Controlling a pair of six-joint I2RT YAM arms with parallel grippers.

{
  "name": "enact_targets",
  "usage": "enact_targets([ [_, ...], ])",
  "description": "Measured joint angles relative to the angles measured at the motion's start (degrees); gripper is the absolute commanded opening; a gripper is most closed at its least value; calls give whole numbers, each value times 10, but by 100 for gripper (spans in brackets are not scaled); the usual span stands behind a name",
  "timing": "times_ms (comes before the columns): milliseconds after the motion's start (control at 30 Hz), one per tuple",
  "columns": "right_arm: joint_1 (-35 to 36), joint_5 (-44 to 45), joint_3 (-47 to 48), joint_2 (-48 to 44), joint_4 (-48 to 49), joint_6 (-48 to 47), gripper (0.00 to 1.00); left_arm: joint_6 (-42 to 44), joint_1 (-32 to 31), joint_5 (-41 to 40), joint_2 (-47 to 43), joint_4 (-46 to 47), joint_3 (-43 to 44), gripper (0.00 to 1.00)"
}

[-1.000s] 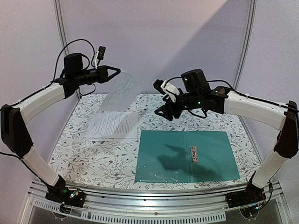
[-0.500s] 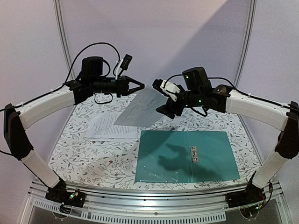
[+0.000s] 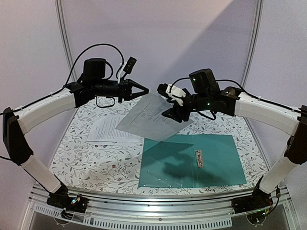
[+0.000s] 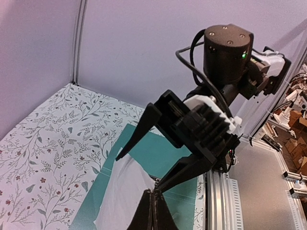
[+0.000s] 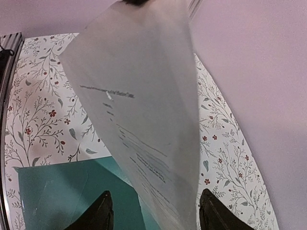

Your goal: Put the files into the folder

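Note:
My left gripper [image 3: 145,91] is shut on the top corner of one file, a white printed sheet [image 3: 151,117] that hangs tilted in the air over the folder's far left corner. In the left wrist view the shut fingers [image 4: 154,211] pinch the sheet [image 4: 122,196]. My right gripper [image 3: 173,115] stands open with the sheet's lower edge between its fingers. In the right wrist view the sheet [image 5: 144,105] hangs between the two black fingertips [image 5: 103,211], which stand apart. The teal folder [image 3: 192,160] lies open and flat on the table, its silver clip [image 3: 199,158] at the spine.
More printed files [image 3: 112,129] lie flat on the floral tablecloth [image 3: 86,158] left of the folder. The aluminium rail [image 3: 158,211] runs along the near edge. Purple walls stand close behind and at both sides.
The left arm has swung right with the sheet, which now hangs lower over the folder's far left corner and between the right gripper's fingers. The right gripper has barely shifted.

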Motion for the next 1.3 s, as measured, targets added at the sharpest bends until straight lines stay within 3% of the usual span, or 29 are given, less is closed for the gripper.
enact_targets([
  [567,0,-45,31,30,-65,29,18,15,5,-11,-18,-3,-3,0],
  [733,0,-44,41,37,-71,40,3,15,6,-12,-18,-3,-3,0],
  [767,0,-43,42,38,-72,43,0,15,7,-13,-18,-3,-3,4],
  [867,0,-40,44,38,-75,52,0,17,10,-21,-18,-3,-3,41],
  [900,0,-37,44,38,-76,55,0,12,11,-29,-18,-3,-3,47],
  [1167,-24,-31,5,14,-56,109,0,-28,49,-73,-23,22,-6,71],
  [1300,-78,-47,-48,-28,-28,191,0,-55,62,-134,-37,27,-7,71],
])
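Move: The sheet still hangs by its top corner from the shut left fingers, its middle some 12 cm below them, about 3 back and 2 right. The open right fingers already straddle its edge, with the middle about 4 cm back, 4 left and 5 below. From the right hand, the open folder lies about 10 cm back, 13 right and 27 below, while the remaining stack sits 11 ahead, 26 left and 27 below. The sheet is passed over in the air: the right fingers sink about 2 cm, draw slightly back and shut on its edge while the left hand keeps its pinch almost still. Then the left fingers open wide and pull away forward and left, some 8 cm, turning about 20 degrees counter-clockwise, as the right hand carries the sheet right and a little forward, tipping down. ##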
